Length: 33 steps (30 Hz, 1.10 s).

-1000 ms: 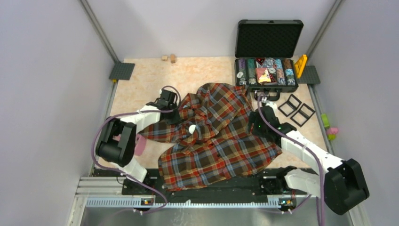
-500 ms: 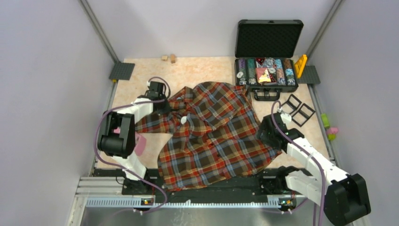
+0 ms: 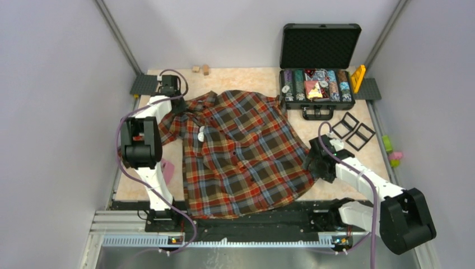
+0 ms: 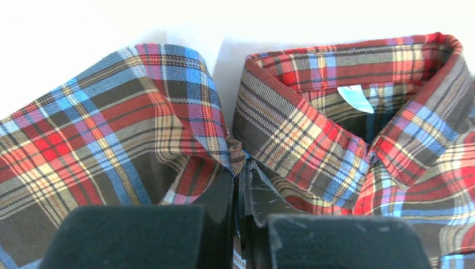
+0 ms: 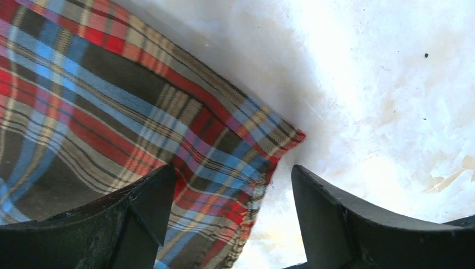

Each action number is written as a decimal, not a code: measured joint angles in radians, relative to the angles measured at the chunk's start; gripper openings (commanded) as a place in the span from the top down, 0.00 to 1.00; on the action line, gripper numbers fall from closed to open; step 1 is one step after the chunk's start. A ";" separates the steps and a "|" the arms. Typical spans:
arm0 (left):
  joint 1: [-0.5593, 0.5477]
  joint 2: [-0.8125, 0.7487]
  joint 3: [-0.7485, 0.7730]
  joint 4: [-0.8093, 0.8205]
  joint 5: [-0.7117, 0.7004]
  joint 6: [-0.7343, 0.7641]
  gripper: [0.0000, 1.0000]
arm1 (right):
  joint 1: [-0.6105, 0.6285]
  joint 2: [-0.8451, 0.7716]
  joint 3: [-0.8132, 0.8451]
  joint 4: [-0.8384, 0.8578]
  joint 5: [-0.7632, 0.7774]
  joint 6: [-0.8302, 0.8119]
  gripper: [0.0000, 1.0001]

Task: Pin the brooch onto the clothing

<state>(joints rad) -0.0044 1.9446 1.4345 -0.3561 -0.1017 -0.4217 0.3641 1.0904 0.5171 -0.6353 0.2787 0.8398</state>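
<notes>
The plaid shirt (image 3: 246,151) lies spread out on the table with its collar at the far left. My left gripper (image 3: 178,106) is shut on a fold of the shirt (image 4: 313,129) beside the collar, jaws (image 4: 242,168) pressed together on the fabric. A small white tag (image 4: 355,98) sits inside the collar. My right gripper (image 3: 315,163) is open at the shirt's near right hem. In the right wrist view its fingers (image 5: 232,174) straddle the hem corner (image 5: 246,151) without closing on it. The brooch is visible on the shirt front in the top view.
An open black case of chips (image 3: 317,92) stands at the far right, with two black square frames (image 3: 353,130) in front of it. A pink block (image 3: 166,171) lies by the left arm. Small wooden blocks (image 3: 200,69) lie at the far edge. Small toys (image 3: 392,152) lie at the right edge.
My left gripper has pulled the collar toward the far left corner, and the bunched shirt has spread out flat. My right gripper has moved back to the near right hem.
</notes>
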 measured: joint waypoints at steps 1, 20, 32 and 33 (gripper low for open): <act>0.010 0.011 0.008 -0.007 0.001 0.011 1.00 | 0.000 0.004 0.000 0.000 0.000 0.002 0.26; 0.045 0.028 0.011 -0.033 0.018 0.137 1.00 | -0.003 0.077 -0.003 0.124 0.120 0.053 1.00; 0.077 0.028 0.011 -0.047 -0.034 0.140 1.00 | -0.160 -0.131 -0.041 0.035 0.185 0.105 1.00; 0.077 0.027 0.011 -0.048 -0.034 0.140 1.00 | -0.162 -0.135 -0.041 0.033 0.184 0.105 1.00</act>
<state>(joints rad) 0.0731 1.9720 1.4456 -0.4042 -0.1356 -0.2813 0.2024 0.9554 0.4763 -0.6025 0.4625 0.9447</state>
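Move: The right-hand corner of the clothing lies just ahead of the open right fingers, some 3 cm forward and 1 cm lower, with the two black frames about 18 cm ahead and 18 cm to the right of that hand. From the left hand, already shut on a fold of the clothing, the brooch is roughly 12 cm back, 10 cm right and 5 cm lower; the collar is about 3 cm ahead and 12 cm right. The right hand slides forward about 3 cm nearly level, closes on the cloth corner, then pulls it about 5 cm to the right while lifting a couple of centimetres and turning roughly 20 degrees clockwise. The left hand keeps its pinch on the fold left of the collar, sinks slightly and draws it about 5 cm to the left, first a small tug and then a longer one, so the two hands pull apart across the clothing. ##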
